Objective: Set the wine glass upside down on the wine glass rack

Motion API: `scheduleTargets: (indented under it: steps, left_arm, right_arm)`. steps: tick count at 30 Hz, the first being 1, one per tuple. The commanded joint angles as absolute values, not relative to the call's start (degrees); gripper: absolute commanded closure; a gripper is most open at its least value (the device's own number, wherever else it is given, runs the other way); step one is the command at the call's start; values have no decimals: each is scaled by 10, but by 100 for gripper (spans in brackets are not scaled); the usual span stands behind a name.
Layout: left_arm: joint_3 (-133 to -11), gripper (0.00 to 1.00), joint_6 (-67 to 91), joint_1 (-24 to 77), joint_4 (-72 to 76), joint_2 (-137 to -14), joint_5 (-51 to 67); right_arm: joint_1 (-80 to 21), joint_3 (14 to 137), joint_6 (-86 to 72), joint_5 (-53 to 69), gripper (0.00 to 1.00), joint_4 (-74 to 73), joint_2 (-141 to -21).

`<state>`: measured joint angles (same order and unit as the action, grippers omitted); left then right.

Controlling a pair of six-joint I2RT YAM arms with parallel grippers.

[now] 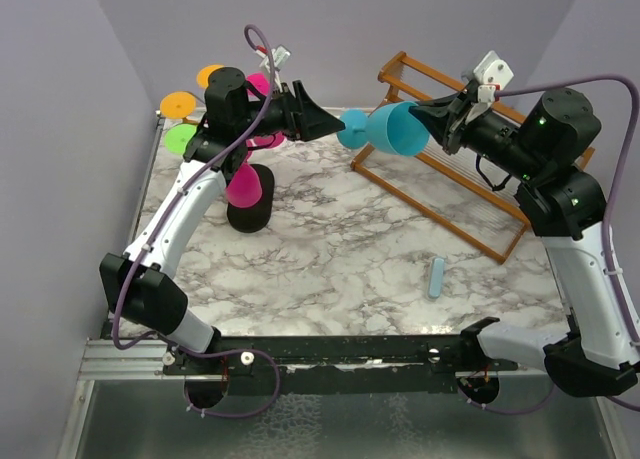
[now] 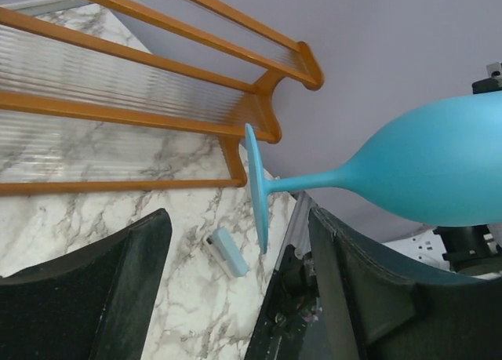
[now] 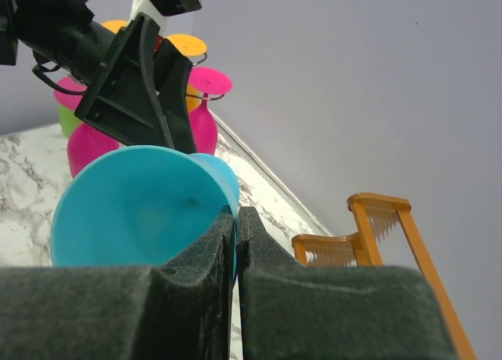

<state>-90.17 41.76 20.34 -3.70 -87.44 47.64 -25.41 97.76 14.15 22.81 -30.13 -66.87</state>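
Observation:
The blue wine glass (image 1: 395,129) hangs on its side above the back of the table, foot (image 1: 352,134) pointing left. My right gripper (image 1: 440,114) is shut on its rim, one finger inside the bowl (image 3: 133,211) and one outside. My left gripper (image 1: 325,124) is open just left of the foot. In the left wrist view the foot disc (image 2: 257,183) stands between the spread fingers (image 2: 345,274) without touching either. The wine glass rack (image 1: 250,217) stands at the back left on its black base, with pink (image 1: 244,187), orange (image 1: 179,104) and green glasses hanging from it.
A brown wooden slatted rack (image 1: 450,199) lies at the back right, below and behind the blue glass. A small pale-blue block (image 1: 437,277) lies on the marble table (image 1: 330,269) right of centre. Purple walls close in the back and sides.

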Motion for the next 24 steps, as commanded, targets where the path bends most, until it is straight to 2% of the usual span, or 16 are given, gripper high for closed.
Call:
scheduleTargets:
  steps: [1,11,14,20,24]
  left_arm:
    - [-887,30,463,210,29,-873,521]
    - [-881,55,459,222,30,-878,533]
    - [-880,67,451,222,20,-878,532]
    - [-884,75,443,223,0,-877,525]
    - [-882,88,446,223,-5,-877,521]
  right_arm:
    - [-251,979,122,261,98,-276,-674]
    - [-250,984,121,270,98,-275,-686]
    - [-250,983,124,267,98,-275,-686]
    - [-250,981,127,266,98,-274,-687]
    - [-249,977,132,265,98,-273,-686]
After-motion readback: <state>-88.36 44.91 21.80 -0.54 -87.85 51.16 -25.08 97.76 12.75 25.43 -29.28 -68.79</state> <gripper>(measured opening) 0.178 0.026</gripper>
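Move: Tilted with its mouth up towards the robot's right, the blue wine glass is still held at the rim by the right hand. Its middle lies about 6 cm right of the left hand, level fore and aft and some 4 cm higher; the foot is just off the left fingertips. From the right hand it is about 6 cm left, 2 cm back and 4 cm lower. The nearest hanging pink glass is about 12 cm left of the left hand, 4 cm farther out and 14 cm lower. Closing from about three-quarters open to nearly shut, the left fingers come together on the glass's foot, one on each face of the disc, while the left hand eases about 1.5 cm back and as far right, turning some 5 degrees clockwise. The right hand keeps its pinch on the rim and brings the glass about 1 cm left and slightly down. ##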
